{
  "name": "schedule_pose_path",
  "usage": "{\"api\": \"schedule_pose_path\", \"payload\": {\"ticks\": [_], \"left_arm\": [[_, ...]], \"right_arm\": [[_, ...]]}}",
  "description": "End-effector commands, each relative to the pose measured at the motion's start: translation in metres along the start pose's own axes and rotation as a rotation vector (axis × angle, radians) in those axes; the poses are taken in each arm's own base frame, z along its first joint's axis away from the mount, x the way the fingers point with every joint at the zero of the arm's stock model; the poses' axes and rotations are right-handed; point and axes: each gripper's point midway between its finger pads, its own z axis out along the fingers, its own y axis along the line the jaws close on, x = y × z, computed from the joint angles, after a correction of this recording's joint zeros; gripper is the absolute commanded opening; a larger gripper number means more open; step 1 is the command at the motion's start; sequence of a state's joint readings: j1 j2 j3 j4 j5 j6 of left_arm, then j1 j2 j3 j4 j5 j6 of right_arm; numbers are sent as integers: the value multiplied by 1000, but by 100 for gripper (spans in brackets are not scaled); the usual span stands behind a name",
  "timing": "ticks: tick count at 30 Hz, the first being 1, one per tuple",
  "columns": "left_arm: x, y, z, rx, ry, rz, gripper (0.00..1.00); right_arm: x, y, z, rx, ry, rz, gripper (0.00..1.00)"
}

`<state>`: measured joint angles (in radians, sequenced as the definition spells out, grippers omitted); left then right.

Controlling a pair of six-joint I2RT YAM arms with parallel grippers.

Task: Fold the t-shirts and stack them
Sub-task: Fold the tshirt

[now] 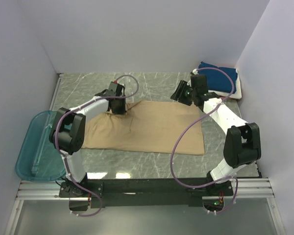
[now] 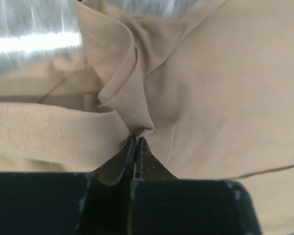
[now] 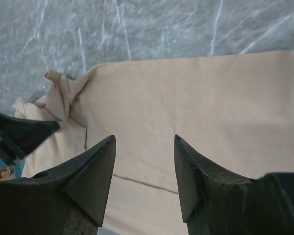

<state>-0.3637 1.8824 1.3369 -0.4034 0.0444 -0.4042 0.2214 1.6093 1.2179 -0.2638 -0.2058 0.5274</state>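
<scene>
The tan t-shirt [image 1: 152,128] lies spread across the middle of the table. My left gripper [image 1: 118,108] is at its far edge, left of centre, shut on a bunched fold of the tan cloth [image 2: 132,105]; the pinched cloth rises just past the tips. My right gripper [image 1: 182,94] is open and empty, hovering above the shirt's far right edge; in its wrist view the shirt [image 3: 196,103] lies flat below the jaws. A folded navy blue t-shirt [image 1: 216,78] lies on a white one [image 1: 237,88] at the back right corner.
A translucent teal plastic tub [image 1: 36,147] sits off the table's left edge. White walls close in the left, back and right. The marble tabletop [image 1: 157,83] shows behind the shirt and along the front [image 1: 137,164].
</scene>
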Motion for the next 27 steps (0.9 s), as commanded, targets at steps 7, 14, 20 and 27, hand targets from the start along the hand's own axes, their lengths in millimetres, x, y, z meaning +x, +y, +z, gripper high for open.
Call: {"api": "schedule_pose_path", "payload": {"ticks": [7,14,20,27], "left_arm": [[11,0,-47,-25,-87,-98,37],[-24,-14,-91,13,-191,-134,51],[-44,11,-86,-178,-215,-178,48],[-46,4,-38,-176,-106,-117,46]], "right_arm": [[3,22,-12,-44,-50,-43,58],[9,21,-11,-37,-41,-53,58],[13,41,-1,-62,-16,-96,58],[23,78,16,-109,26,-143,58]]}}
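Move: The far-sleeve flap is already pinched in my shut left fingers, low over the shirt; its landing spot on the body is about 4 cm back, 1 cm left and 3 cm below. From my left hand, the bunched sleeve sits some 6 cm ahead and 5 cm right, 2 cm below; the shirt's near edge is about 19 cm straight back. From my right hand, that bunched sleeve is roughly 24 cm left, 5 cm ahead and 12 cm below. My left hand draws the pinched flap back a last 5 cm towards the near edge, opens to about half and lets go of the cloth. I then lift it some 10 cm clear, swing back forward about 6 cm over the flap while turning counter-clockwise, and start to sink. My open right hand, in two goes, slides left about 6–7 cm above the shirt towards the bunched sleeve. ##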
